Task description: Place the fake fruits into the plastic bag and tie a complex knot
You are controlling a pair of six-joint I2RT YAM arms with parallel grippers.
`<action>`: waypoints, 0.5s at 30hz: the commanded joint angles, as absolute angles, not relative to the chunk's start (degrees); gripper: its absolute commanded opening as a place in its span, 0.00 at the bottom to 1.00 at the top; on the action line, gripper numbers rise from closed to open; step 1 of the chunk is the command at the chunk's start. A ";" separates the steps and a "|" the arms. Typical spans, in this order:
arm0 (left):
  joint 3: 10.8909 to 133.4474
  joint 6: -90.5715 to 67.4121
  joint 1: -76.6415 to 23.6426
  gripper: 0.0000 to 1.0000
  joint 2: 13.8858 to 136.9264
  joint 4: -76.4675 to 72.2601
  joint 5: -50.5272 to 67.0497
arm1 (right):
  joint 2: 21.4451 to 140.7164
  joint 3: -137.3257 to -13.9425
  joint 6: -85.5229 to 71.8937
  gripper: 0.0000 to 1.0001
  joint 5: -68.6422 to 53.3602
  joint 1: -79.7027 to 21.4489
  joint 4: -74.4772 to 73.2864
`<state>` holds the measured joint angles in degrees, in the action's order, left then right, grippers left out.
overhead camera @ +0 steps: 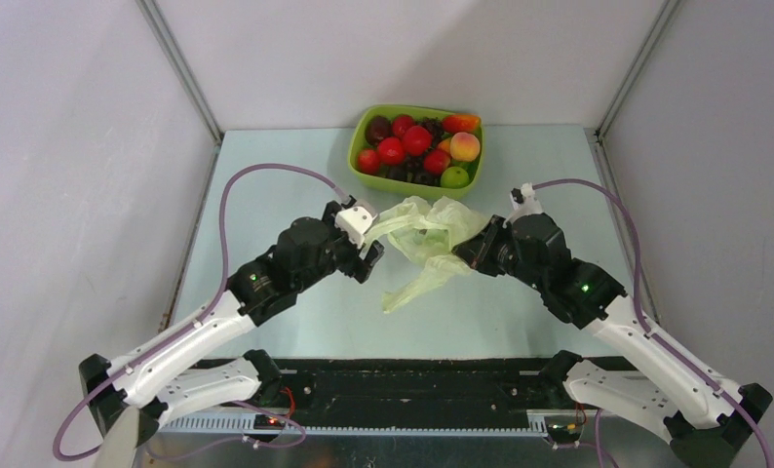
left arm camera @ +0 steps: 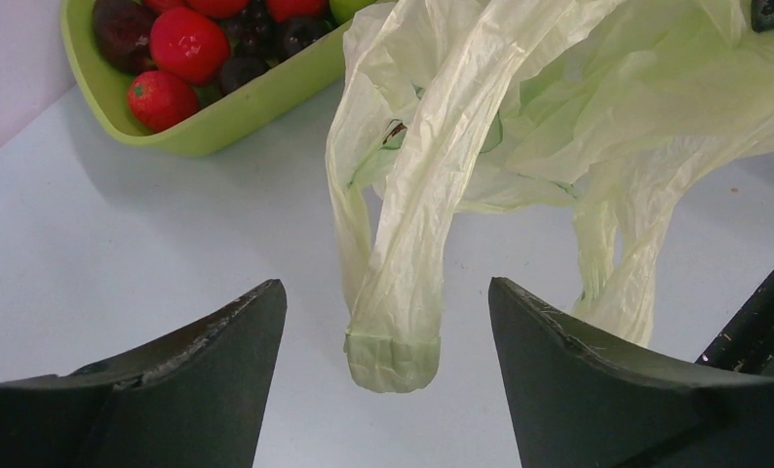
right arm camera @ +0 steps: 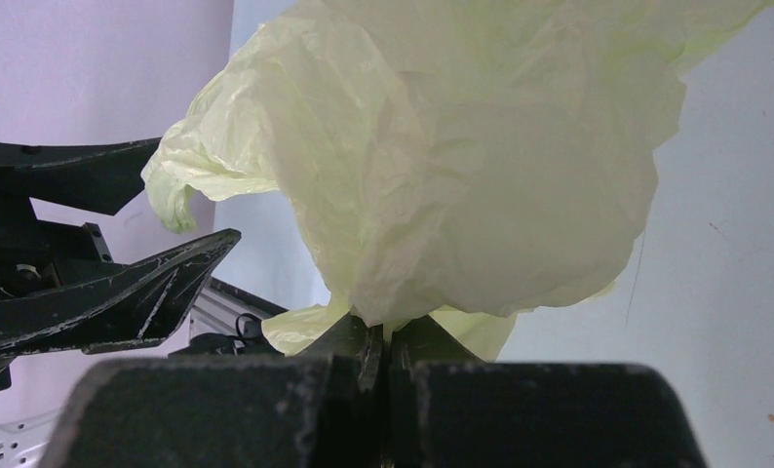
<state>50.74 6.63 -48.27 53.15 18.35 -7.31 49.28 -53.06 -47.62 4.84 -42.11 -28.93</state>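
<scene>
The fake fruits point(overhead camera: 417, 144) lie piled in a lime-green tray point(overhead camera: 360, 156) at the back of the table; red ones and a dark plum point(left arm camera: 183, 44) show in the left wrist view. The plastic bag point(overhead camera: 427, 237) is held crumpled between both arms, above the table's middle. My right gripper point(right arm camera: 383, 327) is shut on a fold of the bag point(right arm camera: 481, 175), which billows above it. My left gripper point(left arm camera: 385, 288) is open, one handle loop point(left arm camera: 395, 341) hanging between its fingers point(left arm camera: 208, 361) without touching either. A second handle point(left arm camera: 617, 283) hangs to the right.
The tray point(left arm camera: 237, 112) stands just behind the bag, close to the left gripper. White walls enclose the table on three sides. A black rail point(overhead camera: 412, 385) runs along the near edge between the arm bases. The left arm's fingers point(right arm camera: 120, 292) show in the right wrist view.
</scene>
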 commanded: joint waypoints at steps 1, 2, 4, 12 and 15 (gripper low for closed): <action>52.55 7.71 -48.67 0.84 53.96 16.69 -6.41 | 49.41 -55.11 -46.20 0.00 4.13 -41.90 -28.78; 52.55 7.68 -48.64 0.85 54.14 16.78 -6.63 | 49.57 -55.11 -46.09 0.00 4.04 -41.92 -28.85; 52.67 7.65 -48.67 0.87 54.60 16.76 -7.24 | 49.77 -55.11 -45.63 0.00 3.63 -41.96 -28.91; 53.10 7.53 -48.65 0.48 55.77 17.36 -8.15 | 50.99 -55.11 -43.05 0.00 1.44 -42.22 -29.68; 52.88 7.54 -48.73 0.22 55.40 17.76 -7.12 | 51.00 -55.11 -41.90 0.00 2.30 -42.13 -30.54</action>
<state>50.74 6.68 -48.27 55.94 18.57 -7.77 51.00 -53.06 -44.60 2.48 -42.13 -29.78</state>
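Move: The bag handle sticking out towards the left hand already ends between its open fingers, about 1 cm ahead and 1 cm below the hand point. The bag's open body hangs some 11 cm to the right, level fore and aft; the loose second handle dangles about 6 cm right and 9 cm back. The fruit bin sits roughly 32 cm ahead and 10 cm right, far below. From the right hand, the near handle lies about 18 cm left and 3 cm ahead. Sinking about 1.5 cm with barely any forward drift, the left hand takes its fingers down over the end of the bag handle, then starts closing them from nearly wide open to about a third, a pad on each side of the plastic. The right hand keeps its shut grip on the bag and lowers it by a good centimetre. ##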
